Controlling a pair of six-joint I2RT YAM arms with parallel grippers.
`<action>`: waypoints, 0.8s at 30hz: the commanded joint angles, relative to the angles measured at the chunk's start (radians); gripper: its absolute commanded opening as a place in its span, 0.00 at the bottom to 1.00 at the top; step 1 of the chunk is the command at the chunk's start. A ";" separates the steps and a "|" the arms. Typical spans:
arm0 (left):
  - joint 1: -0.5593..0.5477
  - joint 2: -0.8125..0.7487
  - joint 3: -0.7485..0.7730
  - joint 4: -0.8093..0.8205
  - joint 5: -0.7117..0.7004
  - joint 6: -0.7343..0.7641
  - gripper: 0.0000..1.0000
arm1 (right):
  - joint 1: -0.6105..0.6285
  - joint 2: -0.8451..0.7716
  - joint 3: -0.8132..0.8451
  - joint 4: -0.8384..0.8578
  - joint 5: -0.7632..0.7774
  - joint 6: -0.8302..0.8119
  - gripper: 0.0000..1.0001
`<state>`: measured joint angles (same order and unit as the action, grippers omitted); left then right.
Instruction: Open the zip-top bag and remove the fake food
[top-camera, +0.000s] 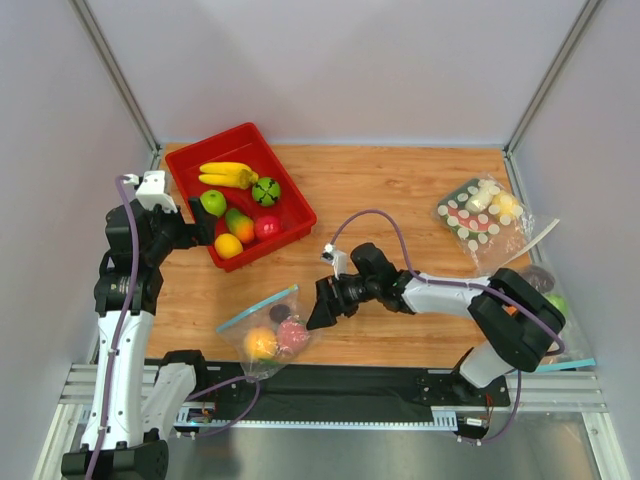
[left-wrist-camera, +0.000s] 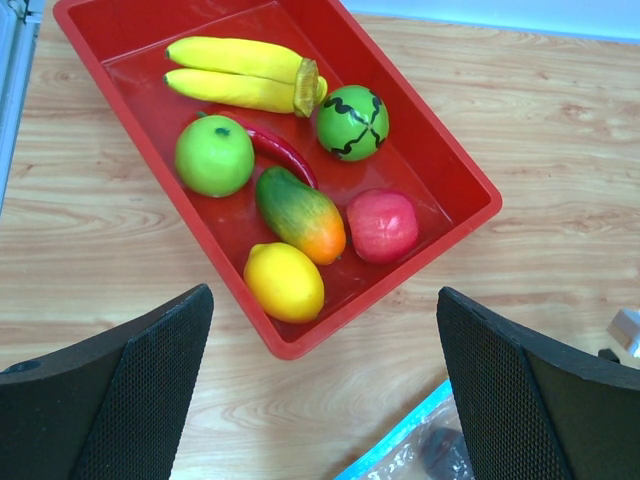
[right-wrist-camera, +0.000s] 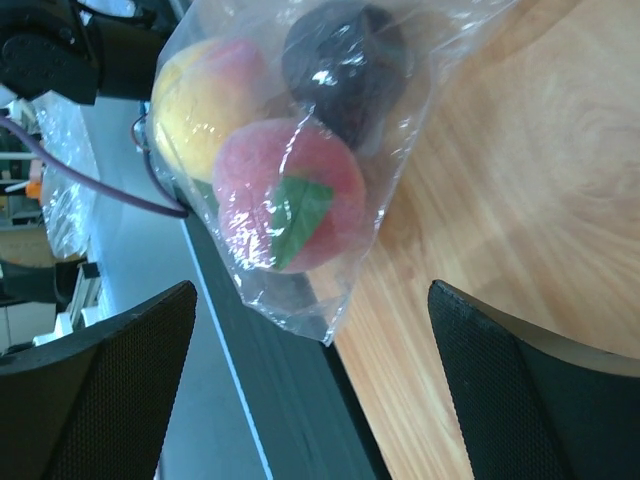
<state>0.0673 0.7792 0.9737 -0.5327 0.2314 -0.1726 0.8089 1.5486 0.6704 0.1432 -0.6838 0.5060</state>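
The zip-top bag (top-camera: 268, 330) lies flat at the table's near edge, its blue zip strip (top-camera: 257, 308) on the far-left side. Inside is the fake food: a yellow-orange fruit (top-camera: 260, 343), a pink-red one (top-camera: 292, 336) and a dark purple one (top-camera: 280, 313). My right gripper (top-camera: 322, 308) is open just right of the bag, not holding it. In the right wrist view the bag (right-wrist-camera: 400, 150) with its pink fruit (right-wrist-camera: 290, 195) lies ahead of the open right gripper (right-wrist-camera: 310, 295). My left gripper (top-camera: 205, 222) (left-wrist-camera: 325, 292) is open above the red tray's near corner, with the bag's zip corner (left-wrist-camera: 400, 448) off to the near side.
A red tray (top-camera: 296, 205) at the back left holds bananas (top-camera: 228, 174), a green apple (top-camera: 213, 203) and other fruit. A bigger crinkly clear bag (top-camera: 482, 215) lies at the back right. A black strip (top-camera: 380, 380) runs along the table's near edge, under the bag's lower end.
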 joint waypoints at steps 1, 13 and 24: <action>0.005 -0.001 0.010 0.034 0.009 0.010 0.99 | 0.038 -0.001 -0.029 0.133 -0.076 0.049 1.00; 0.005 0.005 0.008 0.033 0.003 0.010 0.99 | 0.079 0.085 -0.029 0.292 -0.085 0.101 0.75; 0.006 0.006 0.003 0.037 0.013 0.015 0.99 | 0.076 0.131 0.015 0.340 -0.062 0.114 0.00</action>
<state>0.0673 0.7853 0.9737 -0.5312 0.2310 -0.1722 0.8825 1.6901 0.6418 0.4259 -0.7601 0.6331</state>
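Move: The near right corner of the zip-top bag lies about 3 cm back, 3 cm left and 2 cm below the open right hand. In the bag, the pink peach is roughly 4 cm back and 5 cm left of that hand, the yellow peach about 6 cm back and 11 left, and the dark plum about level and 7 left, all some 1 cm lower than the hand. From the left hand the corner is about 17 cm back, 21 right and 24 down. Jaws wide, the right hand first draws back about 3 cm beside the bag's right side while starting to slide left, then keeps on left, some 3 cm in all, to the near right corner by the pink peach, with a slight wrist turn. There it dips a good centimetre and comes up a little, and the fingers close from wide open to almost shut, pinching the loose clear film just short of the peach. ##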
